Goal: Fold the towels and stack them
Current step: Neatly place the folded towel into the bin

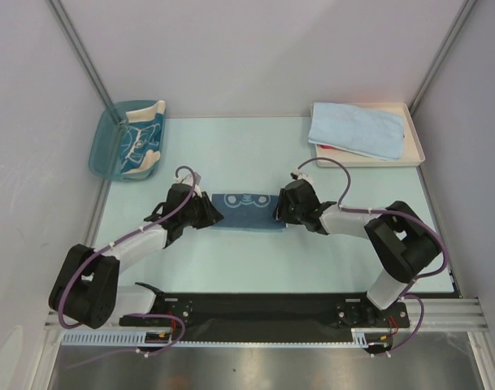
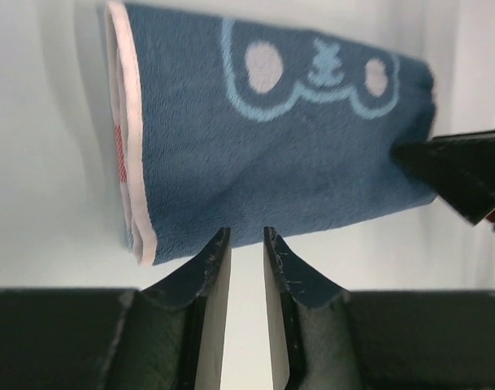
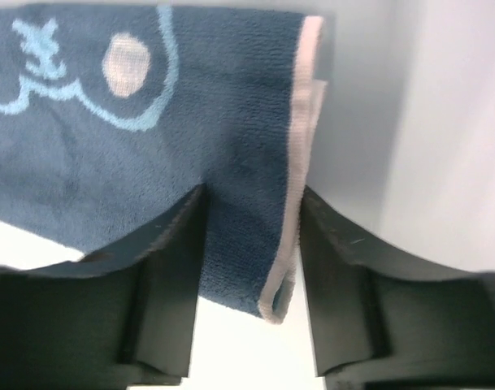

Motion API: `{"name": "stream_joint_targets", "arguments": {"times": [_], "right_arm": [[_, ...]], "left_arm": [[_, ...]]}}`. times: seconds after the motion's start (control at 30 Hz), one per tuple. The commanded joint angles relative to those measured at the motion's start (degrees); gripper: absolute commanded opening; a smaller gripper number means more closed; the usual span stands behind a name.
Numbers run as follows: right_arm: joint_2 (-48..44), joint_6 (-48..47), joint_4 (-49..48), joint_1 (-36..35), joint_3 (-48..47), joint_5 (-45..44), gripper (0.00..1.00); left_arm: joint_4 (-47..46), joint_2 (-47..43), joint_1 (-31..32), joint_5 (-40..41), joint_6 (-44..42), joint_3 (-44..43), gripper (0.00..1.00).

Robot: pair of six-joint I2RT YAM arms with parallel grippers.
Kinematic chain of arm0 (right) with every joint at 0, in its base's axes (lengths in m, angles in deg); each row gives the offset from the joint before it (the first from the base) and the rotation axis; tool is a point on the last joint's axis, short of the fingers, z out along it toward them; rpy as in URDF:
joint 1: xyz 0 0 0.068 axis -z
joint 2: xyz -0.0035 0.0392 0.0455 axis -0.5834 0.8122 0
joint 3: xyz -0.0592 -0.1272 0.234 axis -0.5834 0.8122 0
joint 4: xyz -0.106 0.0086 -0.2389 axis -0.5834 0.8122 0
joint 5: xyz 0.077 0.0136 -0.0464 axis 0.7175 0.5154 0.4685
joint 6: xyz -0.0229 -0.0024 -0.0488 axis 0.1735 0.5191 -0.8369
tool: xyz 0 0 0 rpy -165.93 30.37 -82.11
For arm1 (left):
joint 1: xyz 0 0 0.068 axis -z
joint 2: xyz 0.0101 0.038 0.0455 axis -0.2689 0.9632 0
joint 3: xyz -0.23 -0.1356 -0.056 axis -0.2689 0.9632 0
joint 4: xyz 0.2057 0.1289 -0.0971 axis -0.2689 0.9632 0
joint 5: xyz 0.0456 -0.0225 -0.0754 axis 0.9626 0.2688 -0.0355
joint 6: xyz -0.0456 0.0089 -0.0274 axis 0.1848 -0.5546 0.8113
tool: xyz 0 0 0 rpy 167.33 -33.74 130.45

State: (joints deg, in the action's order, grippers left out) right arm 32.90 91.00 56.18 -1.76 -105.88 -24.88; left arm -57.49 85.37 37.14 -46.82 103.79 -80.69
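The dark-blue towel [image 1: 245, 210] with a light-blue cartoon face lies folded into a narrow band on the table between my two grippers. My left gripper [image 1: 211, 213] is at its left end. In the left wrist view the dark-blue towel [image 2: 271, 162] fills the upper part, and the left gripper [image 2: 245, 234] stands open by a narrow gap, tips at the towel's near edge, nothing pinched. My right gripper [image 1: 281, 210] is at the right end. In its wrist view the pink-hemmed corner of the towel [image 3: 109, 146] hangs loose between the open right gripper [image 3: 253, 191].
A light-blue towel [image 1: 357, 130] lies folded on the cream tray [image 1: 415, 146] at the back right, a bit of red [image 1: 332, 147] showing under it. The blue plastic bin [image 1: 107, 146] at the back left holds a beige and teal towel [image 1: 143, 140].
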Motion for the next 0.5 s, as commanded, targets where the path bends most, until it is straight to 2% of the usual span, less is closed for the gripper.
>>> {"name": "stream_joint_targets", "arguments": {"times": [0.0,0.03,0.23,0.4,0.43,0.47], "right_arm": [[4.2,1.3,3.7,-0.5,0.3,-3.1,0.49],[4.6,1.3,4.1,-0.7,-0.6,-3.6,0.43],[7.8,-0.6,11.0,-3.3,-4.8,-10.5,0.25],[9.9,-2.9,17.6,-5.2,-10.0,-17.3,0.07],[10.2,-3.7,18.6,-5.4,-11.0,-18.1,0.01],[10.7,-4.4,19.7,-5.9,-11.8,-20.6,0.0]], "left_arm": [[-2.5,0.6,0.8,0.4,0.1,1.4,0.27],[-2.4,0.6,0.9,0.3,0.2,1.1,0.27],[1.4,-3.0,1.1,-0.4,-0.4,-2.8,0.25],[10.2,-7.6,1.1,-0.7,-2.2,-8.2,0.26],[11.3,-8.6,1.1,-0.6,-2.6,-10.0,0.26],[13.2,-10.1,1.1,-0.5,-3.3,-10.9,0.26]]}}
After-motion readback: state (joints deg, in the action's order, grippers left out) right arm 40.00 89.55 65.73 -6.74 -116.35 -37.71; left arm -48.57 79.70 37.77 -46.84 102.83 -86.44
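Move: The right hand's open fingers already straddle the right hem of the folded towel, near its near corner; the towel's middle is about 8 cm left, 3 cm ahead and 1 cm below. The cream bin lies some 25 cm ahead and 24 cm right, the light blue towel on it about 25 ahead and 21 right. From the left hand, the folded towel's middle is about 4 cm ahead, 8 right and 5 below. The right hand eases forward, pinching the folded towel's right hem; the left dips, then rises about 5 cm. ##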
